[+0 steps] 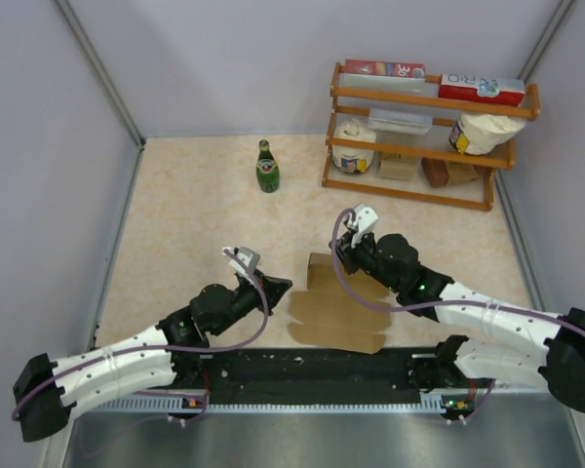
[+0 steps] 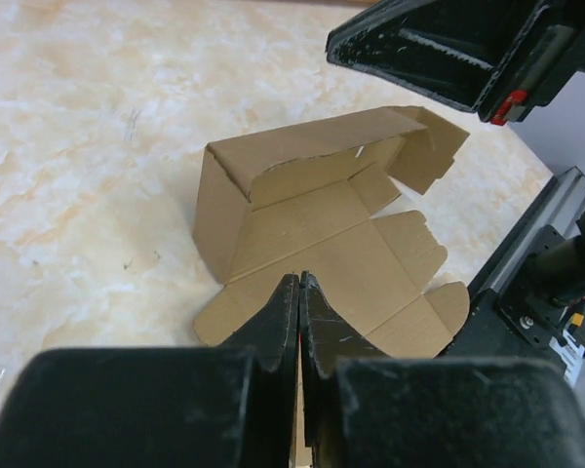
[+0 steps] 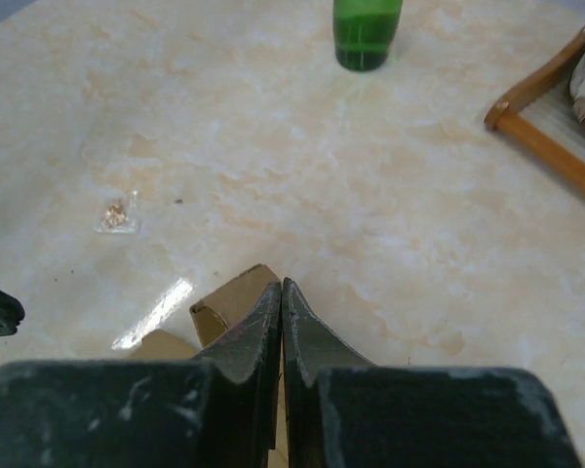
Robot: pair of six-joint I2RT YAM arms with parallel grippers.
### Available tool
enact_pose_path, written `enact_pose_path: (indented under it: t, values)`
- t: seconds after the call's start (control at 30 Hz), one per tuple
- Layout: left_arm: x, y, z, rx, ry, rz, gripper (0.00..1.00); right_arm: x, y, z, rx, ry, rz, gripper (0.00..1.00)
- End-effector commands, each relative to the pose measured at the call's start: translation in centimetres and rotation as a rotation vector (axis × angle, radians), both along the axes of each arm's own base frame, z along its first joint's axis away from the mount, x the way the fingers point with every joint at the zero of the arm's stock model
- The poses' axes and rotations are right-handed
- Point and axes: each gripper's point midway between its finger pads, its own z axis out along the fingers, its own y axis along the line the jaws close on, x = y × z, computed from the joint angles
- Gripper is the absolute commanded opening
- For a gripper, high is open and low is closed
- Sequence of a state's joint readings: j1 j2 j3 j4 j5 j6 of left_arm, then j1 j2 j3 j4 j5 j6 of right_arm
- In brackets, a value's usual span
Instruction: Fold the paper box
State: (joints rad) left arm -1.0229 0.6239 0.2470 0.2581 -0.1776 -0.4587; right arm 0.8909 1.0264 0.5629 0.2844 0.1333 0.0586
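The paper box (image 1: pixel 336 310) is a brown cardboard sheet lying mostly flat near the table's front edge. Its far side panel (image 2: pixel 302 156) is folded upright and the flaps (image 2: pixel 409 244) lie spread out. My left gripper (image 1: pixel 276 286) is shut at the sheet's left edge. In the left wrist view its tips (image 2: pixel 300 277) meet over the middle of the cardboard, with nothing seen between them. At the box's far edge my right gripper (image 1: pixel 343 255) is shut too. A cardboard corner (image 3: pixel 229 304) shows just left of its closed fingers (image 3: pixel 281 285).
A green bottle (image 1: pixel 266 168) stands at the back centre. At the back right a wooden rack (image 1: pixel 409 151) holds cartons and bags. A small clear bag scrap (image 3: pixel 117 214) lies on the table. The black rail (image 1: pixel 312 369) runs along the near edge. Walls close in both sides.
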Motion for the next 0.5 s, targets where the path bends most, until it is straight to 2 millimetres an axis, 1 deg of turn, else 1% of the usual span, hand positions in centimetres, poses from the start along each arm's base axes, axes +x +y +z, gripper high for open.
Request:
enact_pose_path:
  t: [0.0, 0.1, 0.23, 0.37, 0.47]
  values:
    - [0.3, 0.5, -1.1, 0.003, 0.052, 0.048, 0.0, 0.4, 1.3, -0.9, 0.057, 0.115, 0.012, 0.0]
    - [0.3, 0.6, -1.2, 0.004, 0.059, 0.05, 0.0, 0.5, 1.3, -2.7, 0.019, 0.149, 0.005, 0.0]
    - [0.5, 0.8, -1.1, 0.006, 0.05, 0.063, 0.0, -0.4, 1.7, -4.2, -0.005, 0.196, 0.044, 0.0]
    - [0.5, 0.7, -0.9, 0.005, 0.044, 0.062, 0.0, -0.9, 1.1, -6.3, -0.036, 0.235, 0.04, 0.0]
    - [0.5, 0.7, -1.2, 0.013, 0.049, 0.059, 0.0, -1.5, 1.0, -7.6, -0.065, 0.268, 0.056, 0.0]
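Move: The folded-over top flap of the box's far wall lies about 7 cm below the closed right fingers, its middle some 3 cm to their right and 1 cm back. Of the box's flat parts, some 16 cm below that hand, the floor is about 9 cm back and 4 cm right, the near flap roughly 15 cm back and 2 cm right. From the left hand the top flap is some 6 cm ahead, 13 cm right and 4 cm lower. Straight down goes the right hand, about 6 cm, its fingers shut and tipping some 15 degrees further downward, towards the left part of the box's folded-over top flap. It is quick at first, then eases almost to a stop with the fingertips at the flap, seeming to rest on its top. ##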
